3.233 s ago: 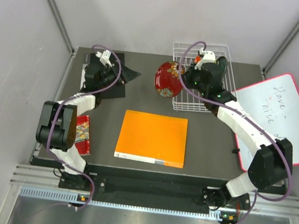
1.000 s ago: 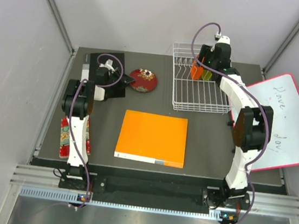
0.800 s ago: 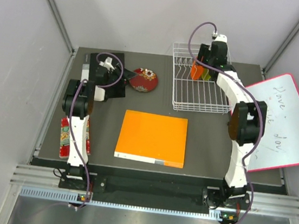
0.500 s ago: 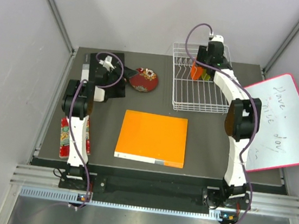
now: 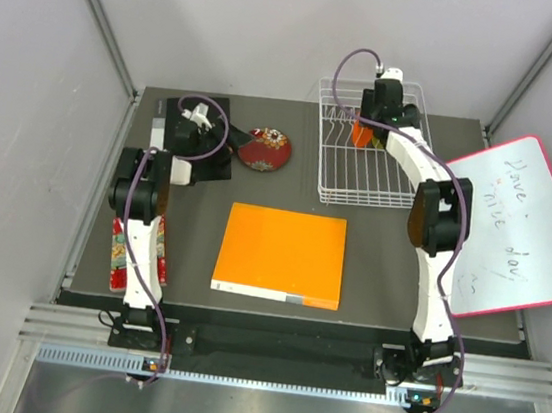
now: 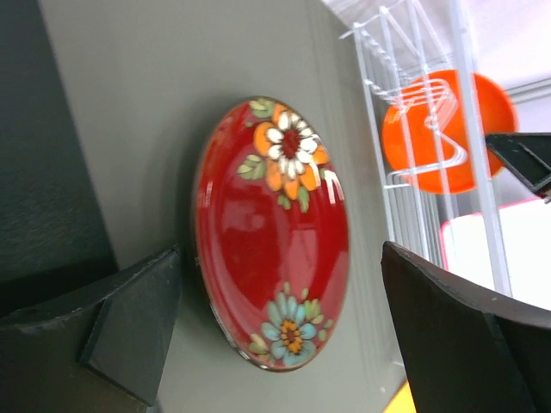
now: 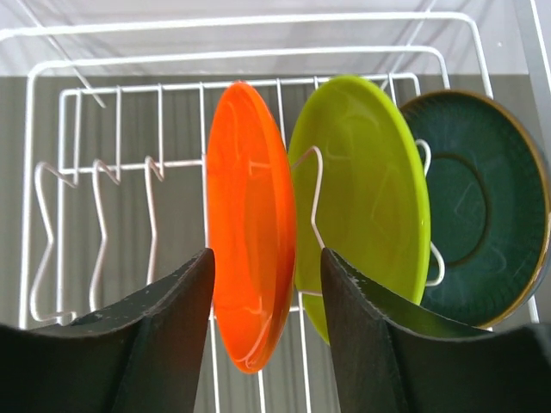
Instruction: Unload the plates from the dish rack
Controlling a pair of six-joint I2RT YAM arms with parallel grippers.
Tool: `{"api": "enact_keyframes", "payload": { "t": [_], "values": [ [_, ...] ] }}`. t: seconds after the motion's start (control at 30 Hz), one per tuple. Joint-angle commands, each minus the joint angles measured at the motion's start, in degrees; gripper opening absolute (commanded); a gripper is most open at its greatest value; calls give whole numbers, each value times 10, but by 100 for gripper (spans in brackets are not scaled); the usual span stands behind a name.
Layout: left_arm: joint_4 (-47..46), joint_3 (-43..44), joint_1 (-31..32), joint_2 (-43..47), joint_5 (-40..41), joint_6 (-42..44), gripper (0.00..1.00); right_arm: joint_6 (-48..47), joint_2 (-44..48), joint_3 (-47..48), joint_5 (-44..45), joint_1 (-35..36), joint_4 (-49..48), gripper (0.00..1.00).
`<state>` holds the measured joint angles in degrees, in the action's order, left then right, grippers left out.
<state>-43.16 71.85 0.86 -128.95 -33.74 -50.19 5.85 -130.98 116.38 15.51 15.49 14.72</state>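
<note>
The dark red flowered plate (image 5: 265,149) (image 6: 275,232) lies flat on the table left of the dish rack (image 5: 366,172). My left gripper (image 5: 231,144) (image 6: 284,292) is open, one finger on either side of the plate's near rim, apart from it. In the rack (image 7: 258,21) the orange plate (image 7: 250,224) (image 5: 362,137), the lime green plate (image 7: 362,198) and the dark grey-blue plate (image 7: 482,206) stand upright between prongs. My right gripper (image 7: 267,258) (image 5: 371,117) is open and straddles the orange plate's top edge, with a gap showing at the right finger.
A big flat orange square (image 5: 281,255) lies at the table's middle front. A pink-edged whiteboard (image 5: 515,231) leans at the right. A black mat (image 5: 181,114) lies under the left arm, and a red patterned packet (image 5: 122,248) lies near the left edge.
My right gripper has opened and let go of the red plate, which now rests on the table. My right gripper has shifted right along the rack onto the orange plate, its jaws narrowing.
</note>
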Motion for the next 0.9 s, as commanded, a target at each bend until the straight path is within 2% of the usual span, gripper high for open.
{"api": "enact_keyframes", "payload": {
  "t": [0.0, 0.2, 0.23, 0.3, 0.43, 0.53, 0.7, 0.87],
  "values": [
    [115, 6, 4, 31, 34, 71, 99, -19, -6, 32, 34, 11, 0, 49],
    [186, 24, 9, 63, 41, 137, 99, -46, -4, 26, 74, 30, -8, 29],
    [193, 23, 10, 80, 42, 149, 99, -52, -2, 24, 100, 33, -12, 22],
    [228, 16, 12, 105, 69, 189, 99, -76, 7, 9, 116, 43, -29, 19],
    [264, 2, 12, 169, 100, 225, 99, -85, 26, -8, 165, 53, -53, 0],
    [308, 2, 13, 197, 119, 250, 99, -101, 37, -18, 210, 67, -74, 0],
    [312, -39, 20, 250, 155, 267, 99, -124, 84, -70, 267, 88, -130, 0],
    [338, -43, 31, 280, 159, 273, 99, -141, 124, -105, 326, 101, -177, 0]
  ]
}}
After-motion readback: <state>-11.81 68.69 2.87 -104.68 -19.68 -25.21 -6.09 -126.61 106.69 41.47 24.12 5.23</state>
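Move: In the dish rack, the orange plate stands on edge between the right hand's open fingers, its middle about 6 cm ahead, 1 cm left and 4 cm down. The green plate's middle is some 6 cm right of the orange one's and the dark plate's 12 cm right, both level with it. From the left hand the orange plate is roughly 33 cm right, 11 ahead and 5 up; the red plate lies 6 cm right, 3 ahead, 4 below. Closing on the near edge of the orange plate, the right fingers pinch its rim while the hand stays almost in place, rolling left side down; it then draws back about 3 cm and rises 2, the roll reaching some 20 degrees with a slight clockwise turn. The open left hand, late on, rises 7 cm and draws back and left, away from the red plate, rolling left side up. ##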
